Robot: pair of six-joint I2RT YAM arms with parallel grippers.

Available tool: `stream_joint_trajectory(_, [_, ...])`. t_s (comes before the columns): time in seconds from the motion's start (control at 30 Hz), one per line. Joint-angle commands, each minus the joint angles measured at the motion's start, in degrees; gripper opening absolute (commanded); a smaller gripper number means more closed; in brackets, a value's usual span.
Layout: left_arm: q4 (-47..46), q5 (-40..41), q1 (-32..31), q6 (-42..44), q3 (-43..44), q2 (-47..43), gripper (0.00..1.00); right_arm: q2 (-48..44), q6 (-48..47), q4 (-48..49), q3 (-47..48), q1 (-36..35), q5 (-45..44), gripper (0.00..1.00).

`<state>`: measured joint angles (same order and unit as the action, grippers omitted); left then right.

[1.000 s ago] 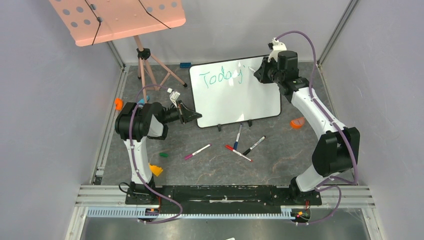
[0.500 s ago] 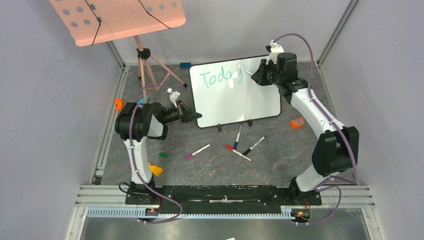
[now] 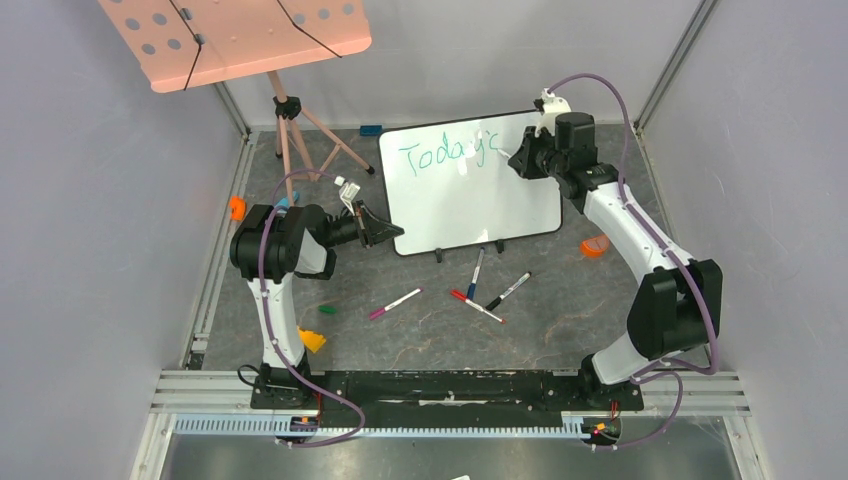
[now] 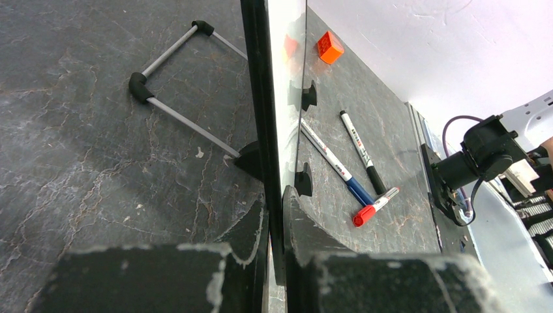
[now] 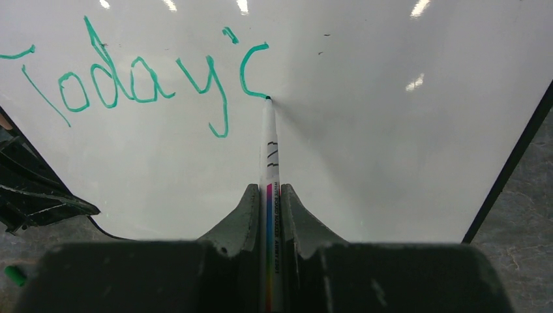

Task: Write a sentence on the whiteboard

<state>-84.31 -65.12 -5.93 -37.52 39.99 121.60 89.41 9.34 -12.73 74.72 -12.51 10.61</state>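
The whiteboard (image 3: 470, 195) stands tilted at the back of the table, with the sentence (image 3: 445, 155) in teal reading "Today'" plus a half-drawn curve. My left gripper (image 3: 392, 233) is shut on the whiteboard's lower left edge (image 4: 274, 195), one finger on each face. My right gripper (image 3: 520, 160) is shut on a white marker (image 5: 269, 156), whose tip touches the board at the lower end of the curve. In the right wrist view the sentence (image 5: 130, 81) fills the upper left of the whiteboard (image 5: 391, 143).
Several loose markers (image 3: 480, 290) lie in front of the board, seen too as markers (image 4: 355, 173) in the left wrist view. A pink perforated stand tray (image 3: 240, 35) on a tripod is at the back left. Small orange pieces (image 3: 595, 245) lie on the grey mat.
My right gripper moved slightly down the board, and a curved stroke has appeared after "Today". The left arm has not moved.
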Motion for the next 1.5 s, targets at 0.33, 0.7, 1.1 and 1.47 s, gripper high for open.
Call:
stream_joint_trajectory(0.33, [-4.9, -2.0, -0.2, 4.2, 1.1, 0.8, 0.02, -2.7, -1.6, 0.1, -3.3, 0.7, 1.5, 0.00])
stream_joint_trajectory(0.7, [-4.9, -2.0, -0.2, 4.2, 1.1, 0.7, 0.02, -2.6, -0.5, 1.3, -0.4, 0.7, 9.2, 0.00])
stream_joint_trajectory(1.1, [-4.9, -2.0, -0.2, 4.0, 1.3, 0.8, 0.02, -8.8, 1.3, 2.5, -3.1, 5.8, 1.6, 0.00])
stream_joint_trajectory(1.47, [-4.9, -2.0, -0.2, 4.1, 1.2, 0.9, 0.02, -3.9, 1.7, 1.2, -0.1, 6.9, 2.2, 0.00])
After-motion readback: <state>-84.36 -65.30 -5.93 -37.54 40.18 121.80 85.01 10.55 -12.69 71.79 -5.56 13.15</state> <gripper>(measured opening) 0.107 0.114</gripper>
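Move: The right hand holds the marker with its tip on the half-written S; the spot for the lower curve lies about 5 cm ahead of that hand, 2 cm to its left and 4 cm below. The y stands some 4 cm left of that spot, the apostrophe about 3 cm left and 3 cm farther out; the board's right edge is roughly 9 cm to the hand's right, 5 cm ahead. From the left hand the spot is about 15 cm ahead and 19 cm right. Finish the S with the right gripper's marker still on the whiteboard: draw down the slope back towards the base, slightly right, then curl left about 2 cm. Lift off, swing some 6 cm right past the S in an arc about 4 cm high, then bring the tip forward and down towards the clear board beyond. Keep the left gripper pinching the board's left edge, and the marker gripped. ##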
